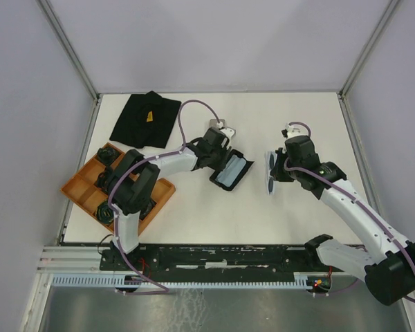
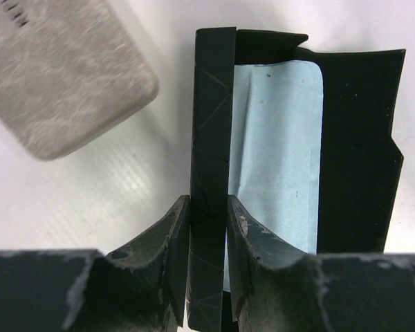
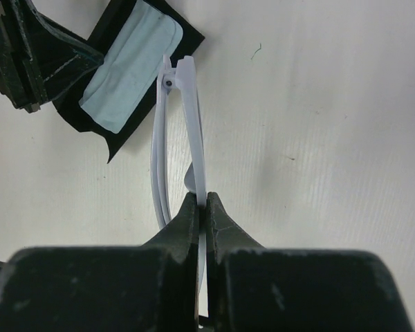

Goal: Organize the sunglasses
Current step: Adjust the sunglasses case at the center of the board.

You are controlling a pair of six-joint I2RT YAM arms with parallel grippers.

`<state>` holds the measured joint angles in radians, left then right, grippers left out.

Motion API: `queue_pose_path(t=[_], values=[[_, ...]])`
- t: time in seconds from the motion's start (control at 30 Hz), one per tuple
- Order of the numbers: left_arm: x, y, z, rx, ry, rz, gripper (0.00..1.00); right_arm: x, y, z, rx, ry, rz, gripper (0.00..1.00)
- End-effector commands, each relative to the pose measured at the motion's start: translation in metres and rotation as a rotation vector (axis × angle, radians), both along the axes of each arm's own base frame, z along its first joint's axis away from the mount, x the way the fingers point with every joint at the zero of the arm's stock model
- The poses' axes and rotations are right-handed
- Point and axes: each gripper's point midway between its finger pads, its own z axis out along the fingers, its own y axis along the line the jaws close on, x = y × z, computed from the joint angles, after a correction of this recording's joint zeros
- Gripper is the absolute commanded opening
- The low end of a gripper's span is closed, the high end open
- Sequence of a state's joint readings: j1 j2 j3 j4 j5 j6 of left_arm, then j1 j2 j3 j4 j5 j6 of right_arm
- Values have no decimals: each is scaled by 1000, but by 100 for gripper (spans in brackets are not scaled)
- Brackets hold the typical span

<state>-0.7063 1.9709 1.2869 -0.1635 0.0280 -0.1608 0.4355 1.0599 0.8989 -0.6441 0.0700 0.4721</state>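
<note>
The pale lavender sunglasses (image 3: 190, 111) are folded and hang above the white table with my right gripper (image 3: 204, 200) shut on their frame. From above they (image 1: 270, 173) show at centre right, in front of that gripper (image 1: 277, 169). To their left lies an open black case (image 1: 232, 171) lined with a light blue cloth (image 2: 280, 152). My left gripper (image 2: 207, 207) is shut on the case's raised side wall (image 2: 211, 138), one finger on each face. No black-framed pair shows.
A grey oblong case (image 2: 62, 69) lies just behind the black case. An orange compartment tray (image 1: 76, 187) holding dark items sits at the table's left edge. A black pouch (image 1: 145, 119) lies at the back left.
</note>
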Motion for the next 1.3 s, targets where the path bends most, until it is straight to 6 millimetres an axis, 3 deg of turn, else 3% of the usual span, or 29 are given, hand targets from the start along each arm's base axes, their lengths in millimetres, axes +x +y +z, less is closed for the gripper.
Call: queue_pose_path(t=[0.0, 0.4, 0.73, 0.9, 1.27], values=[[6, 20, 24, -20, -35, 177, 31, 10, 7, 8, 61, -39, -28, 0], [-10, 33, 48, -195, -20, 402, 33, 13, 10, 3, 85, -22, -61, 0], [-31, 19, 37, -196, -3, 403, 36, 15, 12, 3, 95, -19, -63, 0], [-38, 14, 38, -208, 5, 395, 43, 15, 16, 5, 119, -26, -53, 0], [-51, 10, 52, -282, 8, 329, 61, 29, 50, 14, 310, -90, -6, 0]])
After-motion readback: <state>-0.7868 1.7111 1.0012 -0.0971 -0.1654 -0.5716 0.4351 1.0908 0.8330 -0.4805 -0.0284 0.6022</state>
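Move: The left fingers are already around the long spine of the sunglasses case, whose middle lies about 4 cm to the right, 1 cm back and 1 cm below. The grey case is some 13 cm ahead, level sideways; the sunglasses in the right hand hang about 15 cm right, 2 cm back and 10 cm higher. From the right hand the sunglasses case is roughly 13 cm left, 3 cm ahead and 13 cm below. Left hand, turning 20° counter-clockwise, drags the case left then back some 5 cm and releases; right drifts left. ##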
